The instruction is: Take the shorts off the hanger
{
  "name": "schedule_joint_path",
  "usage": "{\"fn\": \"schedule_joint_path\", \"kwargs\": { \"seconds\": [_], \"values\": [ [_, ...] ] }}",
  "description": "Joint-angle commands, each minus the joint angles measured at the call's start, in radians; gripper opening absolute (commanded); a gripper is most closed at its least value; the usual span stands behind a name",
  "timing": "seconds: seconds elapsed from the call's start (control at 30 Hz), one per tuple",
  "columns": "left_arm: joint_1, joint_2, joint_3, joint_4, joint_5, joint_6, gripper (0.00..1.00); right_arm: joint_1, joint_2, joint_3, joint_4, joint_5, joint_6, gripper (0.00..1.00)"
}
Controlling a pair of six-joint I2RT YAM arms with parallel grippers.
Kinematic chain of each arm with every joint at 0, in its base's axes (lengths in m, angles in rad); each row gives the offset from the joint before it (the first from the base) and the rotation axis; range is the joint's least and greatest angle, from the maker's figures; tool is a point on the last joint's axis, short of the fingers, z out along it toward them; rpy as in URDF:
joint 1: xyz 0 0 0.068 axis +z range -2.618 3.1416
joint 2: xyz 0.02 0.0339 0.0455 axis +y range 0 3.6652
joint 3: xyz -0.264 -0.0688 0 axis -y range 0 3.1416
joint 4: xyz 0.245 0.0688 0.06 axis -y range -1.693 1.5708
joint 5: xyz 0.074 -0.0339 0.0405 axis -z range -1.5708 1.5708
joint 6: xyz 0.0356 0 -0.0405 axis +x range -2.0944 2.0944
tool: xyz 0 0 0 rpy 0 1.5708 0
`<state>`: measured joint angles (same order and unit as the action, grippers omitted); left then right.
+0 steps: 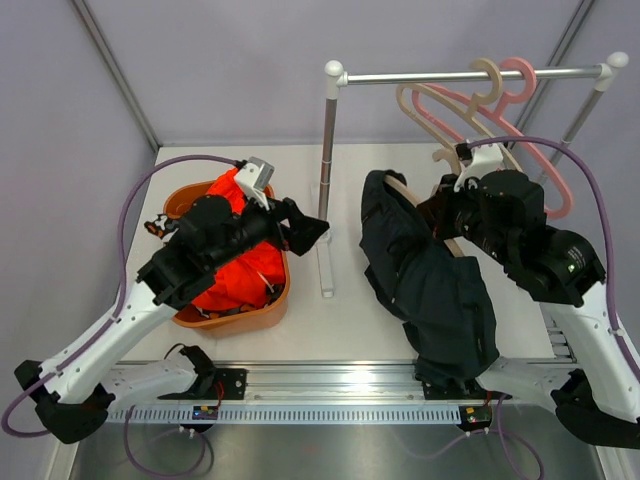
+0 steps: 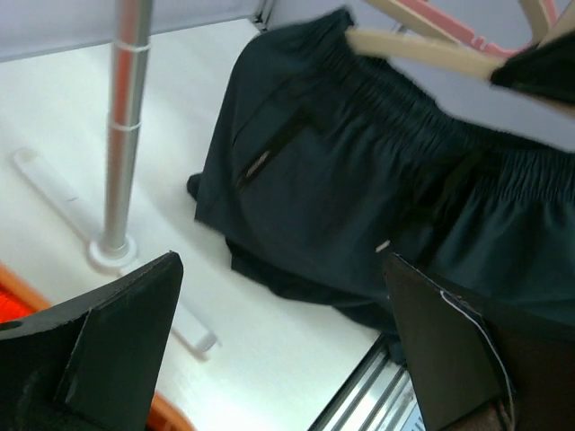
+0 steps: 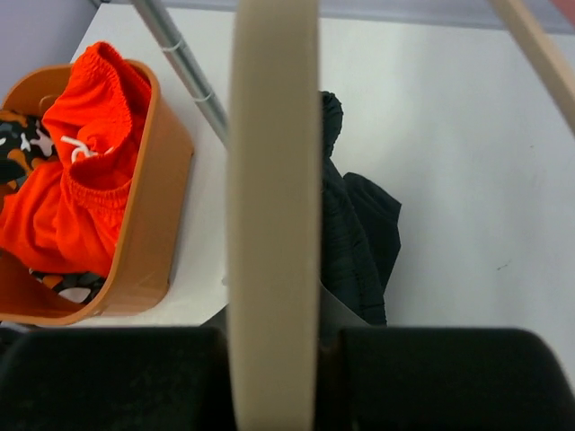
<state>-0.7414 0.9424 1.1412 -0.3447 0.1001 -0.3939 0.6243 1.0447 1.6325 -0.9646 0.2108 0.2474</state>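
Observation:
The dark navy shorts (image 1: 432, 280) hang on a beige hanger (image 1: 398, 184) and trail onto the table right of the rack pole. My right gripper (image 1: 441, 212) is shut on that hanger's bar (image 3: 274, 206); its midpoint shows in the right wrist view (image 3: 274, 359), with the navy shorts (image 3: 358, 238) below. My left gripper (image 1: 303, 228) is open and empty, left of the navy shorts (image 2: 359, 180); it also shows in the left wrist view (image 2: 283, 346). The orange shorts (image 1: 238, 268) and the camouflage shorts (image 3: 18, 148) lie in the basket.
An orange basket (image 1: 228, 318) sits at the left under my left arm. The rack pole (image 1: 328, 180) stands between the arms, on a base bar on the table. Its rod (image 1: 420, 76) carries a beige hanger (image 1: 432, 118) and a pink hanger (image 1: 545, 150).

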Motion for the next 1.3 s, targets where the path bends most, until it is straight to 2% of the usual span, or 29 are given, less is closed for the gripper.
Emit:
{"fn": "schedule_joint_path", "kwargs": {
  "seconds": [0.0,0.2,0.37,0.8,0.93,1.17,1.2,1.27],
  "values": [
    [-0.061,0.067,0.049,0.12,-0.149,-0.042,0.99,0.087,-0.021,-0.026,0.053,-0.008,0.067,0.0],
    [-0.161,0.234,0.124,0.231,-0.241,-0.095,0.99,0.265,0.021,-0.019,0.038,0.174,0.107,0.0],
    [-0.197,0.32,0.152,0.286,-0.299,-0.143,0.99,0.296,0.034,0.0,0.035,0.228,0.122,0.0],
    [-0.202,0.392,0.153,0.317,-0.339,-0.178,0.97,0.357,0.066,0.029,0.038,0.262,0.124,0.0],
    [-0.204,0.415,0.166,0.289,-0.355,-0.183,0.93,0.37,0.063,0.041,0.035,0.279,0.124,0.0],
    [-0.202,0.437,0.164,0.289,-0.364,-0.186,0.73,0.394,0.064,0.069,0.023,0.288,0.121,0.0],
    [-0.202,0.441,0.167,0.288,-0.364,-0.186,0.67,0.396,0.066,0.073,0.018,0.291,0.122,0.0],
    [-0.202,0.449,0.176,0.286,-0.361,-0.187,0.64,0.402,0.069,0.076,0.014,0.295,0.124,0.0]
  ]
}}
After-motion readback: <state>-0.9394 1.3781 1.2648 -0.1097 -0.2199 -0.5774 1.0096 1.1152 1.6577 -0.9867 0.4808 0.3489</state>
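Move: From the left gripper, the near end of the dark shorts' waistband on its hanger lies roughly 15 cm to the right, 9 cm ahead and 5 cm lower. The rack post stands some 13 cm ahead and 2 cm right of the left gripper. From the right gripper, the left gripper is about 24 cm left and 3 cm back, that waistband end 9 cm left, 6 cm ahead and 5 cm lower, and the empty hangers 16 cm ahead and 8 cm right. Bring the left gripper about 11 cm right, 6 cm forward and some 4 cm down to the waistband end, going fast at first, then easing in; once its open fingers straddle the cloth, start closing them to about two-thirds open. Meanwhile keep the right gripper shut on the hanger and carry it about 6 cm left and 3 cm back towards the left gripper. ##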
